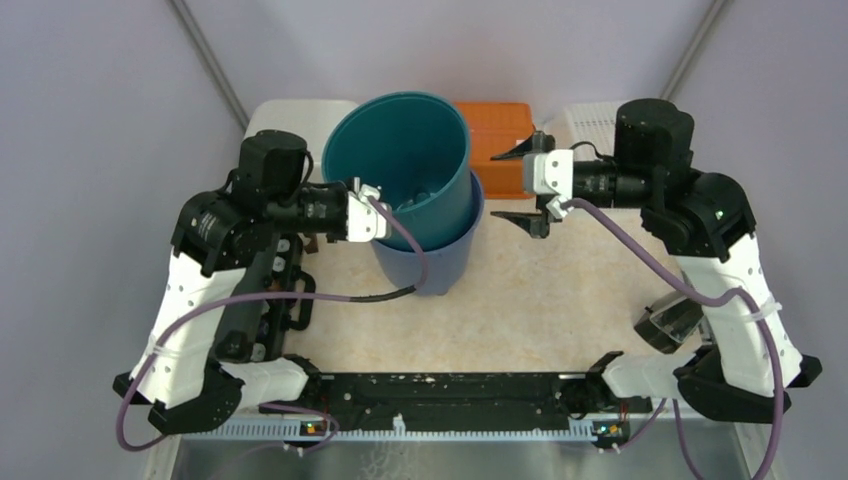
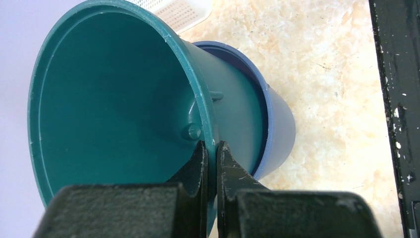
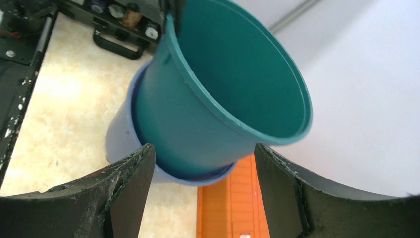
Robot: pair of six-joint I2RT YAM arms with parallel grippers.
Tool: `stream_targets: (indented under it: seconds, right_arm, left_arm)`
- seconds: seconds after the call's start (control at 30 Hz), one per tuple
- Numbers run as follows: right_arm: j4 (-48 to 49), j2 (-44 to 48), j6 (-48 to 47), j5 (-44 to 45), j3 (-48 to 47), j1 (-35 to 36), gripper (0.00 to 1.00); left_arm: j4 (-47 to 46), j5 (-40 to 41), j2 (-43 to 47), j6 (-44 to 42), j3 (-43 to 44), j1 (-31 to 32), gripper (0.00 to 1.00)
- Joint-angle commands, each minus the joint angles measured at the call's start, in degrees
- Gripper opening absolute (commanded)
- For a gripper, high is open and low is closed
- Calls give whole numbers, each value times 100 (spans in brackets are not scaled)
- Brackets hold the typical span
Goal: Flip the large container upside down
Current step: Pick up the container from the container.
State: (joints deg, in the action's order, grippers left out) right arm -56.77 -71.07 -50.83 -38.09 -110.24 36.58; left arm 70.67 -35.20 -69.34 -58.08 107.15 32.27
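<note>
The large teal container [image 1: 400, 160] sits tilted inside a smaller blue pot [image 1: 430, 255] at the table's middle back. My left gripper [image 1: 372, 203] is shut on the teal rim [image 2: 198, 94], one finger inside the wall and one outside, as the left wrist view shows at the left gripper [image 2: 212, 148]. My right gripper [image 1: 522, 185] stands open just right of both containers, touching neither. In the right wrist view the right gripper [image 3: 203, 151] frames the teal container [image 3: 218, 94] and blue pot [image 3: 119, 139] with a wide gap between its fingers.
An orange crate [image 1: 500, 140] lies behind the right gripper, with a white slotted basket [image 1: 590, 118] beside it. A black tool case [image 1: 285, 290] sits under the left arm. A dark cylinder [image 1: 668, 325] lies by the right arm's base.
</note>
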Motion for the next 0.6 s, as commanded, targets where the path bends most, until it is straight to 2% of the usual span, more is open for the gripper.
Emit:
stream_targets:
  seconds: [0.0,0.2,0.33,0.57]
  right_arm:
    - [-553,-388,-818,-443,-444,182,74]
    - [-642,-1167,-907,39,-1271,655,74]
    - [-796,-1679,-1152,964,-1543,1175,74]
    - [-1067,-2111,-1514,2551,-1492,1871,72]
  left_arm:
    - [-694,-320,-41,-244,296,-18,0]
    - [-606,-373,-111,-308,340,-15,0]
    - [-574,-400,-137,-343,349,-20,0]
    - [-496,-383,-145,-426,420,-19,0]
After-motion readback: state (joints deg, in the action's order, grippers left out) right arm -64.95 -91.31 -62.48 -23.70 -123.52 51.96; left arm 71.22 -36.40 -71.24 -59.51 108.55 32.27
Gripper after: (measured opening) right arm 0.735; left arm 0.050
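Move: The left hand already pinches the near rim of the teal container; the container's middle is about 6 cm ahead, 3 cm to its right and 8 cm below it, with the blue container roughly 3 cm ahead, 6 cm right and 20 cm down. From the open right hand, the teal container's middle lies some 10 cm left, 3 cm ahead and 11 cm below; the blue container about 7 cm left, level fore-and-aft, 24 cm down. Leftward and then increasingly down, the right hand swings in to the teal container's near rim, about 9 cm left, 6 cm down and a little forward, tipping its fingers some 15 degrees further down. Its open fingers come astride the rim, one inside and one outside, without closing. The left hand keeps its pinch almost in place. ##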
